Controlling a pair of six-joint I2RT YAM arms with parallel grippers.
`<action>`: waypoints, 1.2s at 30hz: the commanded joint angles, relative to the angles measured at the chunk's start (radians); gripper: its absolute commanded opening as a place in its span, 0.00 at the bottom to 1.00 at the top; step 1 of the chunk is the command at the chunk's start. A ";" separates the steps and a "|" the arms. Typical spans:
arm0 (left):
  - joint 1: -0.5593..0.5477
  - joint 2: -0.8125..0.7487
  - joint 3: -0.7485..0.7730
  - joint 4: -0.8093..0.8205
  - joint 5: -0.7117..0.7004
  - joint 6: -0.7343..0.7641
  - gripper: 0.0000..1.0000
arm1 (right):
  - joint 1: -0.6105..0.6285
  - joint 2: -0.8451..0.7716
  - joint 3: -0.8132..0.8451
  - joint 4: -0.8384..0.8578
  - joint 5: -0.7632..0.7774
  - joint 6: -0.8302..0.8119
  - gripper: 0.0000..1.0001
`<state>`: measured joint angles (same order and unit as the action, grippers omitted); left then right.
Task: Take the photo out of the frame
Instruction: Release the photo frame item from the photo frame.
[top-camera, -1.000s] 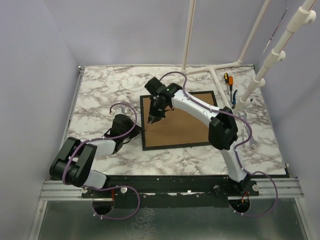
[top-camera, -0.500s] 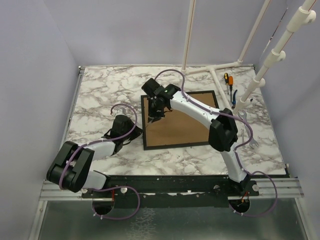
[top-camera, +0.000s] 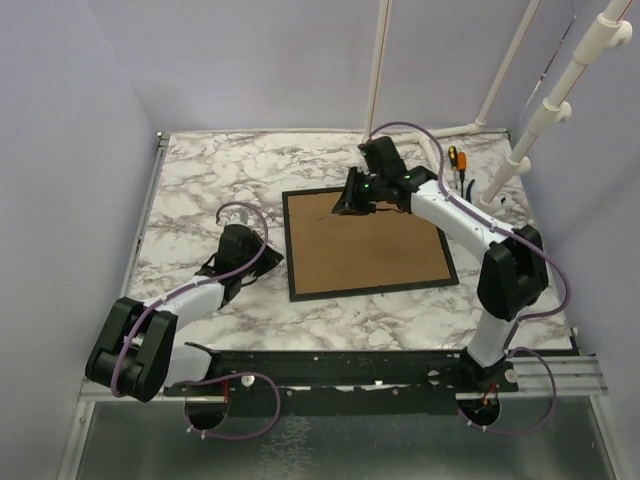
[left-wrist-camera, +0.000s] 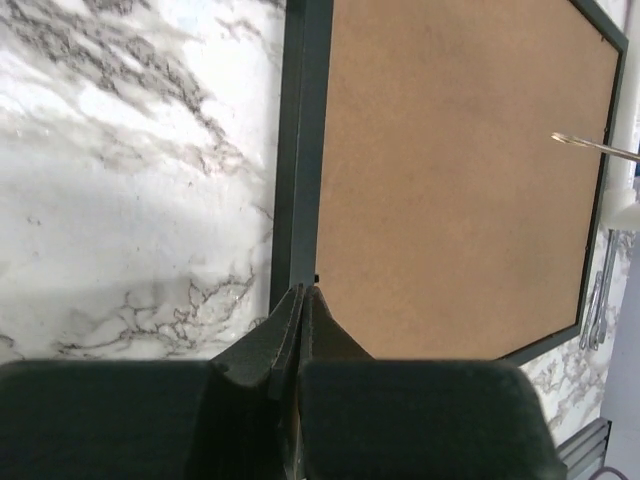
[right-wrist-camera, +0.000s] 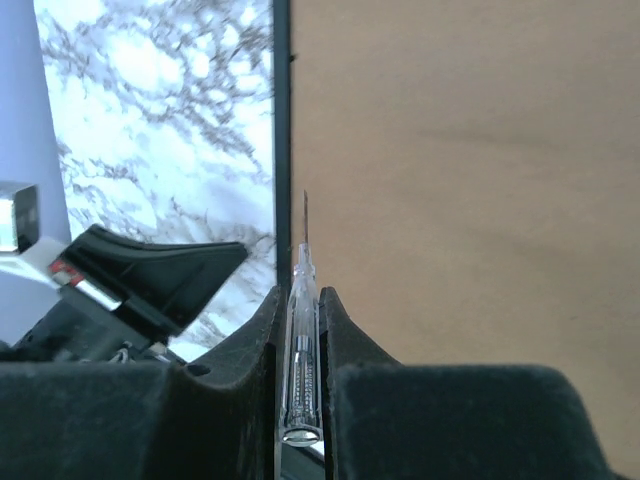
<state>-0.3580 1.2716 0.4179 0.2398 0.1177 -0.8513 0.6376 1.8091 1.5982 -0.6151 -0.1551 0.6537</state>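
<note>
The frame (top-camera: 290, 250) lies face down on the marble table, its brown fibreboard back (top-camera: 365, 250) upward inside the thin black border (left-wrist-camera: 296, 150). The photo is hidden. My right gripper (top-camera: 347, 205) hovers over the frame's far edge, shut on a clear-handled screwdriver (right-wrist-camera: 300, 350) whose thin tip (right-wrist-camera: 305, 215) points along the inner edge of the border (right-wrist-camera: 281, 120). My left gripper (top-camera: 268, 258) is shut with nothing in it, its tips (left-wrist-camera: 302, 292) at the frame's left border. The screwdriver's tip (left-wrist-camera: 595, 147) also shows in the left wrist view.
Orange-handled and blue-handled tools (top-camera: 455, 160) lie at the back right beside a white pipe stand (top-camera: 440, 140). Metal wrenches (top-camera: 492, 265) lie right of the frame. Purple walls enclose the table on three sides.
My right arm swung from the frame's left side across to its far edge, carrying the screwdriver. My left arm barely moved, keeping its shut gripper by the frame's left border.
</note>
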 joint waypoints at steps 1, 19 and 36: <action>0.025 0.026 0.066 -0.008 -0.002 0.062 0.01 | -0.115 -0.006 -0.162 0.318 -0.351 0.001 0.01; 0.107 0.317 0.217 0.229 0.083 0.085 0.30 | -0.204 0.339 0.018 0.546 -0.597 0.160 0.01; 0.114 0.467 0.301 0.254 0.094 0.106 0.31 | -0.238 0.492 0.111 0.545 -0.596 0.193 0.01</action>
<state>-0.2546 1.7164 0.6971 0.4709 0.1925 -0.7643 0.4034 2.2578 1.6669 -0.0711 -0.7246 0.8402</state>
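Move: The far tab on the photo frame's left rail lies about 14 cm ahead of the left hand, 1 cm to its right and 3 cm below. From the right hand, which already holds the screwdriver, it is some 12 cm ahead, 14 cm left and 15 cm below. The rail's near tab sits roughly 11 cm nearer than the far one, the frame's far-left corner about 9 cm beyond it. Both hands go some 10 cm forward towards the far tab, right lowering its screwdriver, left opening over the rail. ##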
